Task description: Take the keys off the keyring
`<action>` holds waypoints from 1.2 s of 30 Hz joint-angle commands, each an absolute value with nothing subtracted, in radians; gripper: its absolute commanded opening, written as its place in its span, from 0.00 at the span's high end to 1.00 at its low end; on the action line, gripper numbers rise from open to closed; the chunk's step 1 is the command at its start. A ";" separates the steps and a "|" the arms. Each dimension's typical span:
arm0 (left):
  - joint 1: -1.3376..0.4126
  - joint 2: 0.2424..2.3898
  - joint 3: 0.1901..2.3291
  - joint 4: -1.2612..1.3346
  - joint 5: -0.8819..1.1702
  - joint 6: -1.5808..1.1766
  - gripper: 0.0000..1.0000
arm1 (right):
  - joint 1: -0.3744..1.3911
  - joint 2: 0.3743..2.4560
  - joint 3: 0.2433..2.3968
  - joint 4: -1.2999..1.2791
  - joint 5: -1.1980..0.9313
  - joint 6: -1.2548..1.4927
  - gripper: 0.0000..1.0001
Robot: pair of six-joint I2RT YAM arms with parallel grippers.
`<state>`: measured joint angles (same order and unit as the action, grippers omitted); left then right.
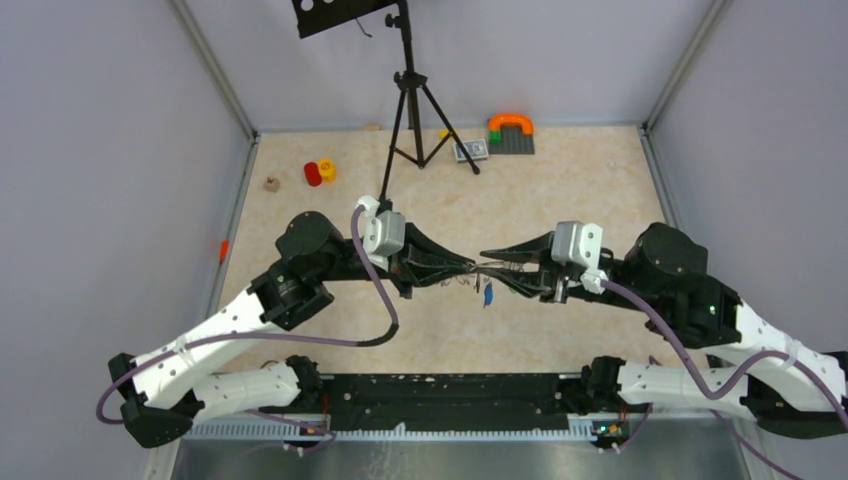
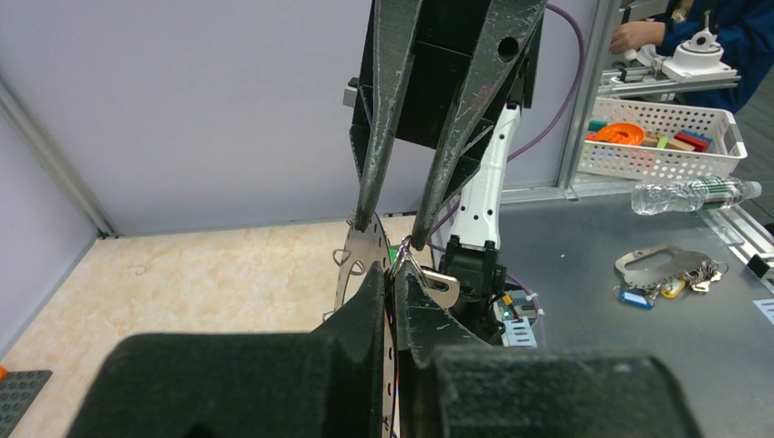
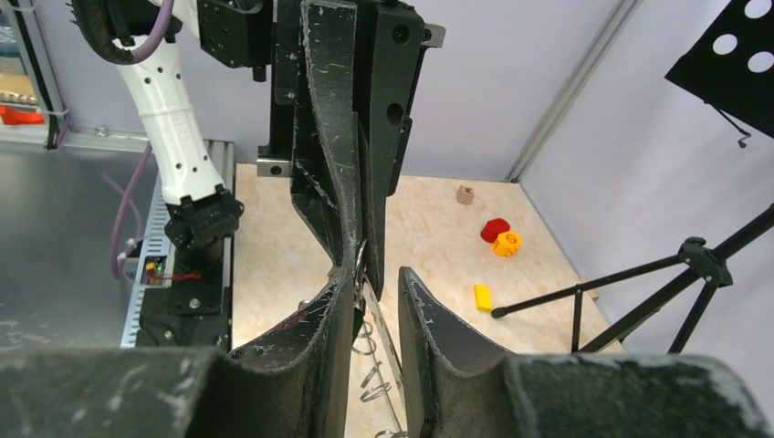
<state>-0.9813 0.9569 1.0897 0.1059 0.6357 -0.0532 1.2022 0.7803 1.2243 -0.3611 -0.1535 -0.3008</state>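
Observation:
My two grippers meet tip to tip above the middle of the table. The left gripper (image 1: 466, 268) (image 2: 394, 272) is shut on the edge of the keyring (image 2: 351, 260), a flat grey metal ring held edge-on. The right gripper (image 1: 487, 264) (image 3: 379, 274) faces it, its jaws a little apart and straddling the keyring's thin edge (image 3: 383, 328). One of its fingertips (image 2: 420, 235) sits at a small wire loop on the ring. A silver key (image 2: 445, 285) hangs beside the left jaws. A blue-tagged key (image 1: 487, 294) dangles under the grippers. Small wire loops (image 3: 365, 347) hang along the ring.
A black tripod stand (image 1: 410, 110) rises at the back centre; its leg (image 3: 630, 278) runs near the left arm. Red and yellow toys (image 1: 320, 172), a wooden cube (image 1: 271, 184) and a grey plate with an orange arch (image 1: 511, 133) lie at the back. A yellow block (image 3: 482, 297) lies on the table.

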 commanded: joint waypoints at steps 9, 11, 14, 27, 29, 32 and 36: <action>-0.978 0.937 1.098 0.185 0.655 -0.046 1.00 | 1.210 0.810 1.226 -0.341 -0.189 -0.268 0.74; -0.978 0.937 1.098 0.186 0.655 -0.046 1.00 | 1.209 0.817 1.224 -0.342 -0.192 -0.268 0.76; -0.978 0.937 1.098 0.184 0.655 -0.045 1.00 | 1.210 0.822 1.224 -0.340 -0.196 -0.268 0.80; -0.978 0.933 1.095 0.163 0.643 -0.032 0.89 | 1.210 0.834 1.260 -0.408 -0.206 -0.262 1.00; -0.979 0.936 1.101 0.150 0.653 -0.030 0.78 | 1.209 0.849 1.286 -0.447 -0.209 -0.270 1.00; -0.979 0.942 1.114 0.129 0.677 -0.021 0.63 | 1.209 0.871 1.331 -0.516 -0.214 -0.285 1.00; -0.977 0.956 1.139 0.095 0.708 -0.008 0.60 | 1.209 0.894 1.361 -0.572 -0.220 -0.300 1.00</action>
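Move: The small split ring sits in the left hand's shut fingertips, right at that hand's point. From the right hand's half-open fingers it lies about 1 cm to the left and 1 cm down, level fore and aft. Counted from the right hand, the key is some 2 cm back, 1 cm left and 2 cm down. The keyring plate hangs edge-on about 1 cm right and 4 cm below, and the blue tag about 3 cm back, straight below by roughly 5 cm. The right fingers close on the small split ring at the left fingertips, after easing about 1 cm left and 1 cm down onto it. Once they are shut, the left fingers open part way and leave the ring to them, that hand sinking barely 1 cm. The right hand then moves roughly 1 cm back and down, starting to roll and turn by under 10 degrees. ##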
